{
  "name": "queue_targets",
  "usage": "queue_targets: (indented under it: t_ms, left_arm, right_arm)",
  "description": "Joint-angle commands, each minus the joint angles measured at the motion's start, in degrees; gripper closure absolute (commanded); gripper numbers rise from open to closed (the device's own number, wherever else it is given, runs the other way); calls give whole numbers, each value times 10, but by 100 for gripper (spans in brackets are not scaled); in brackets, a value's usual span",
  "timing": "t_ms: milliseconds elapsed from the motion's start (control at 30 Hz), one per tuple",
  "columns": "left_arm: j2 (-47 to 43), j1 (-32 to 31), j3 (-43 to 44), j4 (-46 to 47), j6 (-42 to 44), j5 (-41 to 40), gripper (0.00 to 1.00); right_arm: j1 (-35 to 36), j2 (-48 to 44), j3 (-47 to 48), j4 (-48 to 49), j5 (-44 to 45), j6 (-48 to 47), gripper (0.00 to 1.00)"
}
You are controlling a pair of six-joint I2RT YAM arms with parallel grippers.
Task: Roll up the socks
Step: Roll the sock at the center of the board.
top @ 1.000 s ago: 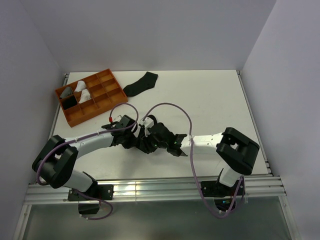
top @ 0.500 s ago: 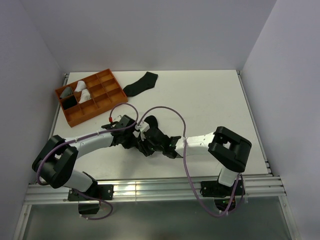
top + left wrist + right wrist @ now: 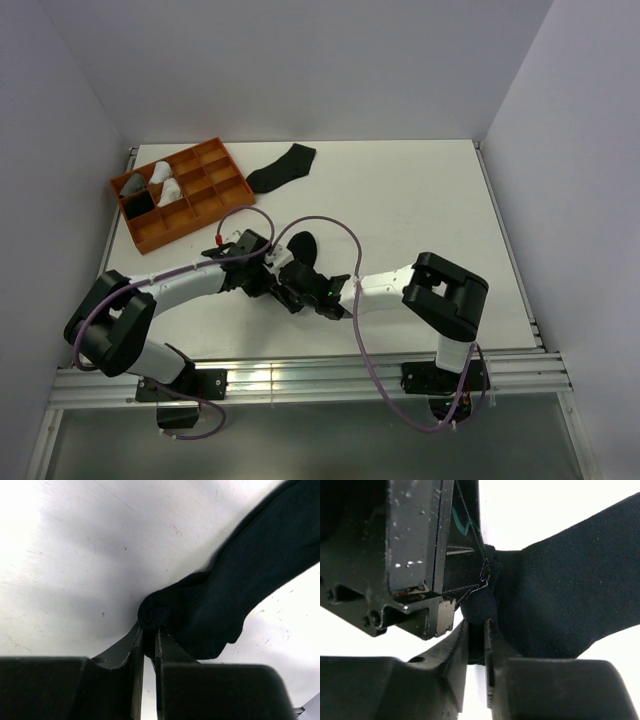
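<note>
A black sock (image 3: pixel 306 244) lies mid-table, its near end bunched between both grippers. My left gripper (image 3: pixel 277 280) is shut on that bunched end; the left wrist view shows the narrow jaws (image 3: pixel 149 632) pinching a small roll of the sock (image 3: pixel 235 585). My right gripper (image 3: pixel 300 288) sits close against the left one. In the right wrist view its jaws (image 3: pixel 477 632) pinch the same dark fabric (image 3: pixel 560 595), with the left gripper's black fingers (image 3: pixel 420 555) right beside them. A second black sock (image 3: pixel 282 167) lies flat at the back of the table.
An orange compartment tray (image 3: pixel 210 196) stands at the back left, holding white and grey rolled socks (image 3: pixel 165 180) in its left cells. The table's side rails run along the left and right edges.
The right arm has lowered its gripper beside the left one, and its jaws have narrowed onto the sock's bunched end. The left gripper has kept its grip in place.
</note>
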Motion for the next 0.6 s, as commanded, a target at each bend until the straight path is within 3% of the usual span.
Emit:
queue_targets:
  t_ms: [0,33,67,133,267,567]
  left_arm:
    - [-3,-4,-3,7,-16,7,94]
    - [-6,-4,-2,7,-18,3,93]
    - [-8,-3,-2,6,-19,-1,93]
    - [-21,-2,-4,4,-21,-14,91]
    - [-44,5,-11,19,-26,-24,84]
    - [-84,7,-26,32,-32,-38,49]
  right_arm:
    - [9,32,28,-38,27,5,81]
    - [8,31,27,-38,24,9,94]
    - [8,28,25,-37,19,10,99]
    - [3,18,23,-37,0,19,100]
    - [-41,1,20,-27,-137,50,100]
    - [-145,42,10,49,-400,168,100]
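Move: The sock's turned-over cuff edge is in my left fingers and runs on about 1 cm back and 1 cm right. From my right hand that edge lies roughly 1 cm ahead and 1 cm left, at finger height. The sock's toe stands some 11 cm ahead and 6 cm right of my left hand. The wooden tray is about 25 cm ahead and 24 cm left of my left hand, a spare black sock some 33 cm straight ahead of it. I shut my right fingers on the turned-over edge just back and right of my left hand and keep it pinched, then turn that hand some 25 degrees, its fingertips swinging from ahead-left towards more left as it rises about 1 cm. Once that grip is shut, my left hand opens its fingers, lets go of the edge and lifts about 2 cm, easing slightly forward. ##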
